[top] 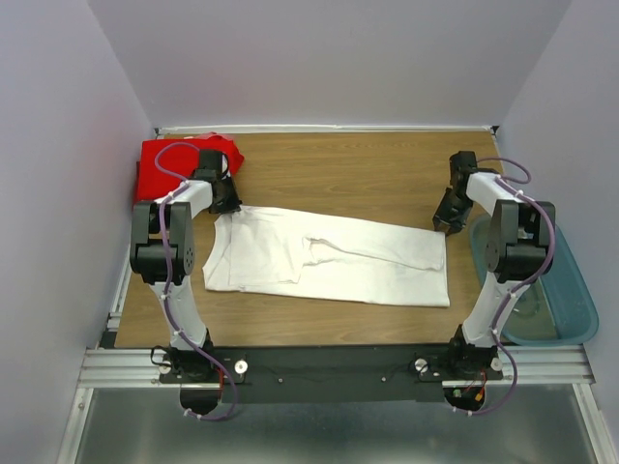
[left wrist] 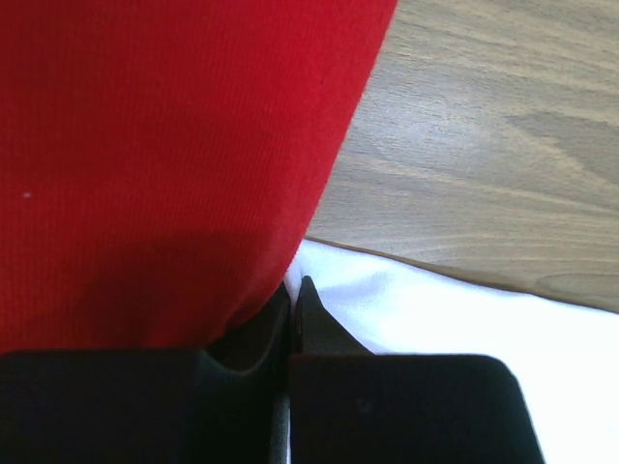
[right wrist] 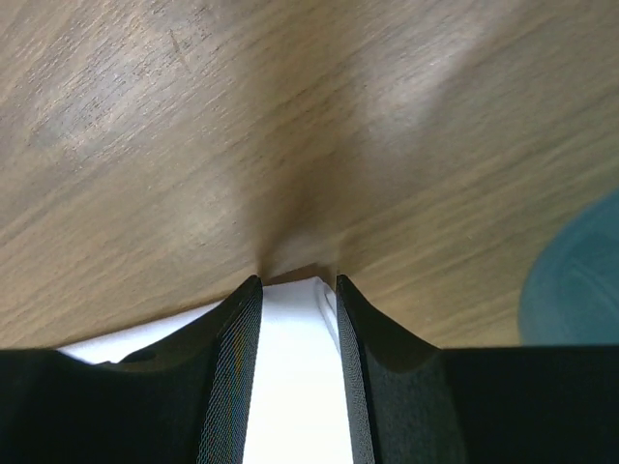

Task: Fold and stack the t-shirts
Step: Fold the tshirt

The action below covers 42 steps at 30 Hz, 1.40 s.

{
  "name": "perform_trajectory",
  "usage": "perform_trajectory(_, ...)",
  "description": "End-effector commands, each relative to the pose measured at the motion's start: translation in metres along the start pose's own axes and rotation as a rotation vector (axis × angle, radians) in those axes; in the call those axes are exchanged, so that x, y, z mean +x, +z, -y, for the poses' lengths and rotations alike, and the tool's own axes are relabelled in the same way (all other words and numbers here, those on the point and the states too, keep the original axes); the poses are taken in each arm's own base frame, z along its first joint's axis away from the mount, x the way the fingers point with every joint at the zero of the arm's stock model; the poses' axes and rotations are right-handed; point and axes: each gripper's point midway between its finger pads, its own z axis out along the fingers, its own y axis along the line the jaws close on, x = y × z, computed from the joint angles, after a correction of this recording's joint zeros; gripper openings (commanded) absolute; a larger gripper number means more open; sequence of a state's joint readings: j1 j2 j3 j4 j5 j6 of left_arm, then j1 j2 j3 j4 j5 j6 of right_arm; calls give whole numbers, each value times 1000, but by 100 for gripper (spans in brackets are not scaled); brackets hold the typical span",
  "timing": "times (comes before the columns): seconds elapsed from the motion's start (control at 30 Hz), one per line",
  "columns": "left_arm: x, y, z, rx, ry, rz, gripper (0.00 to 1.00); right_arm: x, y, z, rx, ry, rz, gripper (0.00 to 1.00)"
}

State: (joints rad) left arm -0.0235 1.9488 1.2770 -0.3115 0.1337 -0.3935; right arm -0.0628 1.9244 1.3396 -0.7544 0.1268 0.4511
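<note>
The white t-shirt point(top: 334, 256) lies folded into a long strip across the middle of the wooden table. My left gripper point(top: 224, 198) is down at its far left corner, right beside the red t-shirt point(top: 179, 159) folded at the back left. In the left wrist view the left gripper point(left wrist: 293, 282) is shut, with a sliver of white cloth point(left wrist: 435, 309) pinched at its tips and the red t-shirt point(left wrist: 174, 145) close on the left. My right gripper point(top: 447, 220) sits at the shirt's far right corner. There the right gripper point(right wrist: 298, 280) is open, its fingers astride the white corner point(right wrist: 295, 367).
A translucent blue tub point(top: 551, 290) stands at the table's right edge beside the right arm; its rim point(right wrist: 580, 280) shows in the right wrist view. Bare wood point(top: 338, 169) stretches behind the white shirt. Walls close in the back and both sides.
</note>
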Motion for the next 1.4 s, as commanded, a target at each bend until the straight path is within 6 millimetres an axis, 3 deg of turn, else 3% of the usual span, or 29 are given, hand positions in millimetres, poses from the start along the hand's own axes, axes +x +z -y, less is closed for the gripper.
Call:
perform_trajectory(0.0, 10, -1, -18, -59, 25, -25, 5, -5, 9, -8, -33, 0, -3, 44)
perform_trajectory(0.2, 12, 1, -19, -60, 30, -35, 5, 11, 15, 2, -4, -6, -31, 35)
perform_trajectory(0.33, 13, 2, -20, -62, 32, -39, 5, 18, 18, 10, 27, -8, -40, 22)
perform_trajectory(0.47, 13, 1, -25, -85, 38, -40, 5, 17, 20, 16, 58, -16, -34, 0)
perform_trajectory(0.8, 8, -3, -36, -147, 61, -21, 5, 2, 19, 51, 96, 35, -28, 1)
perform_trajectory(0.97, 2, -2, -33, -137, 75, -17, 8, 0, 19, 54, 78, 40, -35, 1)
perform_trajectory(1.03, 0, -2, -30, -121, 79, -17, 13, 0, 18, 50, 61, 38, -38, 0)
perform_trajectory(1.13, -6, -2, -18, -87, 101, -12, 32, -2, 19, 49, 54, 36, -38, 1)
perform_trajectory(1.2, -8, -3, -7, -67, 113, -11, 37, -3, 18, 49, 54, 31, -36, 1)
perform_trajectory(1.3, -13, -9, 14, -33, 127, -3, 50, -3, 17, 49, 55, 25, -33, 1)
perform_trajectory(1.33, -16, -13, 22, -22, 123, 5, 59, -3, 17, 49, 55, 24, -33, 0)
perform_trajectory(1.37, -20, -18, 32, -2, 126, 15, 60, -4, 16, 49, 51, 24, -31, 1)
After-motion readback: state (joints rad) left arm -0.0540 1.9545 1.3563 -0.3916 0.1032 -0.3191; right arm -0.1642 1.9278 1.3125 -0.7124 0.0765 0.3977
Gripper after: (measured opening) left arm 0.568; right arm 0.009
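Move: The right gripper hovers open right over the white t-shirt's far right corner, about 1 cm above it. From it, the shirt's near right corner is some 25 cm back and 2 cm right, and the blue bin's middle about 28 cm right and 16 cm back. The left gripper already grips the far left corner, right at its fingertips; the red stack's middle is roughly 11 cm ahead and 16 cm left of it. Lower the right gripper just under 1 cm, shut it to pinch the far right corner, then drag that corner about 3 cm right along the table towards the bin, keeping the grip. Keep the left gripper shut in place beside the red stack, and near the end open it to about half, letting go of the far left corner, and start lifting it 1–1.5 cm. ##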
